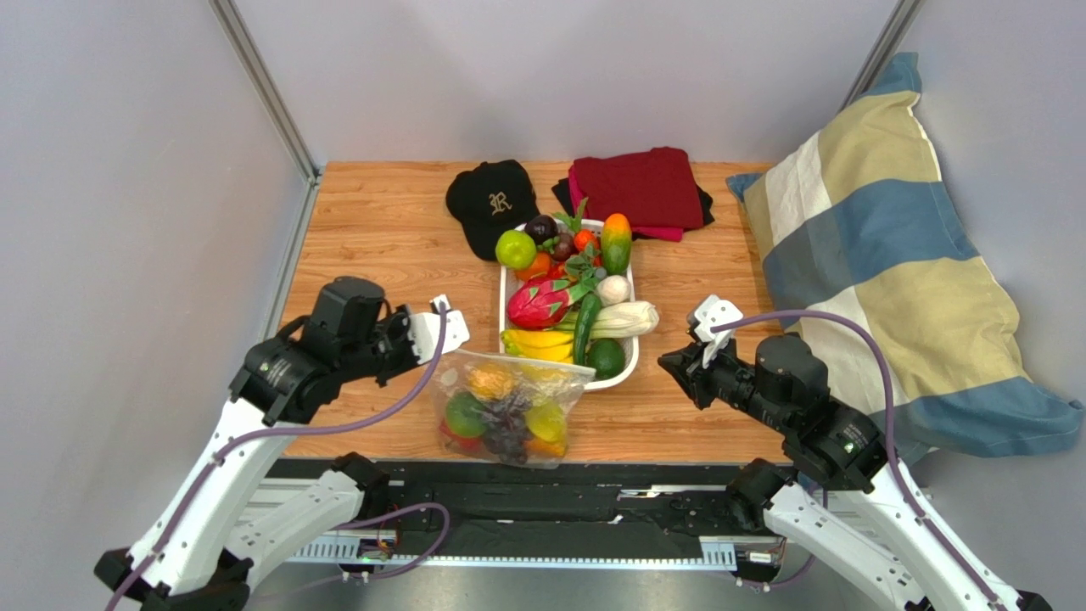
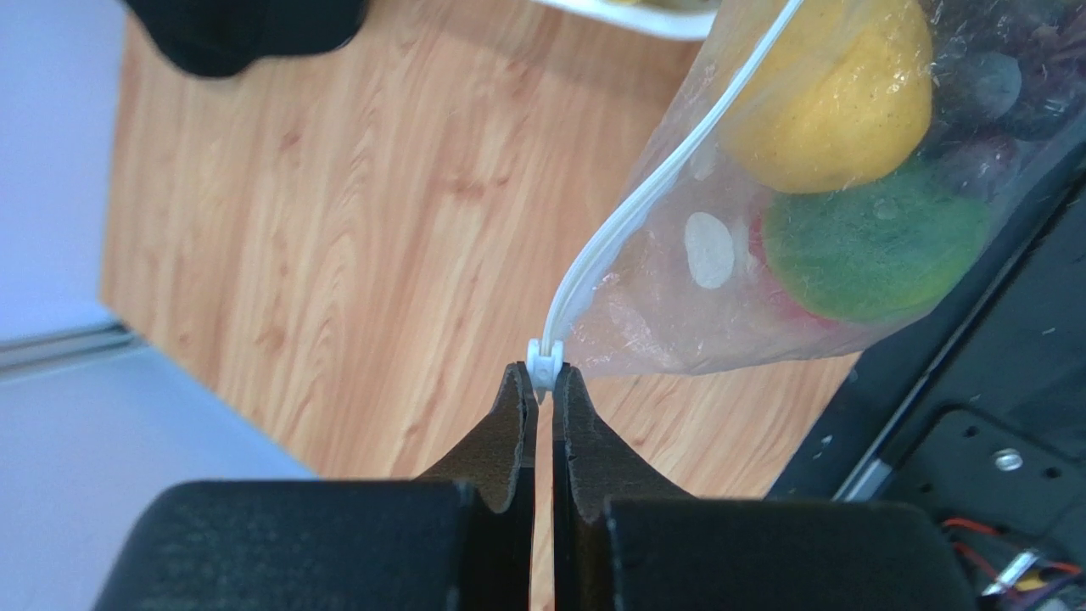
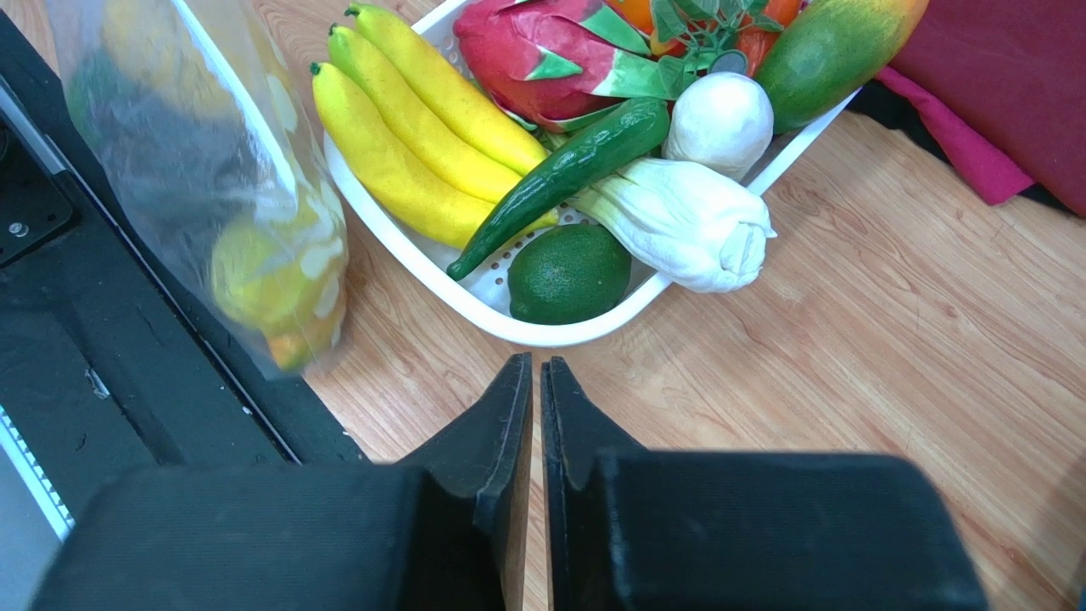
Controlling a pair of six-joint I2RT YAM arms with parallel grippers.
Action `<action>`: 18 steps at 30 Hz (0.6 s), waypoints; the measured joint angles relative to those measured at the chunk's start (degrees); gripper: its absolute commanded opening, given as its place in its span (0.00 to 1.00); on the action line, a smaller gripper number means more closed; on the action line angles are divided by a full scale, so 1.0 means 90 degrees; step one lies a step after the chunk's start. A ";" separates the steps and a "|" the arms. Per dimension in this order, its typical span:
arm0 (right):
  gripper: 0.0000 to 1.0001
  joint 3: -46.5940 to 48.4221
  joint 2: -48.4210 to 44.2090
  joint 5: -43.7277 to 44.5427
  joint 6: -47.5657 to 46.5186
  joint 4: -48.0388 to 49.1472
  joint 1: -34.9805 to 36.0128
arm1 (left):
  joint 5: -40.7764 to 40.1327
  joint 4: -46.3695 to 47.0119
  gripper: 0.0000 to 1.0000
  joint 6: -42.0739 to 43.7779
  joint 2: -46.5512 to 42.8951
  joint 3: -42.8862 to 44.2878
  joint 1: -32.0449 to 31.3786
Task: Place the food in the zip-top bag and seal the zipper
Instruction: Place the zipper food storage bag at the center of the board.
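The zip-top bag (image 1: pixel 510 407) stands at the table's near edge, holding orange, green, yellow and dark purple food. My left gripper (image 1: pixel 441 349) is shut on the white slider (image 2: pixel 546 360) at the left end of the zipper (image 2: pixel 663 178). In the left wrist view a yellow fruit (image 2: pixel 835 89) and a green one (image 2: pixel 873 248) show through the plastic. My right gripper (image 1: pixel 672 360) is shut and empty, just to the right of the tray's near right corner. More food fills the white tray (image 1: pixel 502 287): bananas (image 3: pixel 395 127), a lime (image 3: pixel 569 273) and a dragon fruit (image 1: pixel 541 303).
A black cap (image 1: pixel 492 201) and folded red cloths (image 1: pixel 641 187) lie behind the tray. A striped pillow (image 1: pixel 880 242) leans at the right. A black rail (image 1: pixel 535 490) runs along the table's near edge under the bag.
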 measured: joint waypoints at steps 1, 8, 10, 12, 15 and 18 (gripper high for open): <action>0.10 0.0017 0.0007 0.0000 0.0000 -0.0012 0.0000 | -0.0029 -0.0087 0.00 0.0155 -0.0109 -0.0007 0.0148; 0.10 0.0083 0.0024 0.0000 0.0000 -0.0095 0.0000 | -0.0284 -0.0136 0.00 0.0979 -0.0192 -0.0471 0.1377; 0.10 0.0112 0.0044 0.0002 0.0000 -0.0129 0.0000 | -0.0284 0.0049 0.00 0.1175 -0.0002 -0.0646 0.1843; 0.10 0.0146 0.0061 0.0015 -0.0002 -0.0158 0.0000 | -0.0233 0.0321 0.00 0.1430 0.0328 -0.0702 0.2431; 0.11 0.0168 0.0066 0.0046 -0.0017 -0.0206 0.0000 | -0.0034 0.0707 0.00 0.1719 0.0920 -0.0597 0.3118; 0.11 0.0185 0.0063 0.0102 -0.0034 -0.0284 0.0000 | 0.0187 0.0971 0.00 0.1933 0.1605 -0.0209 0.3628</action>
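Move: The left hand still pinches the white slider at the end of the zipper, with the filled bag hanging from it, its middle about 13 cm to the right, 4 cm back and 12 cm below. The open board left of the basket centres about 10 cm ahead, 10 cm left and 20 cm down. The basket's middle is some 20 cm ahead and 23 cm right, its bananas 10 cm ahead and 17 cm right. From the right hand that open board lies roughly 12 cm ahead and 49 cm left. Keeping its pinch on the zipper's slider end, the left hand swings the bag away from the basket's near side towards the open board on the left, going first almost straight left and then more and more forward, about 12 cm left and 9 cm forward in all. On the way it sinks some 4 cm and turns roughly 20 degrees, mostly counter-clockwise with its left side rising, while the fingers stay shut. ##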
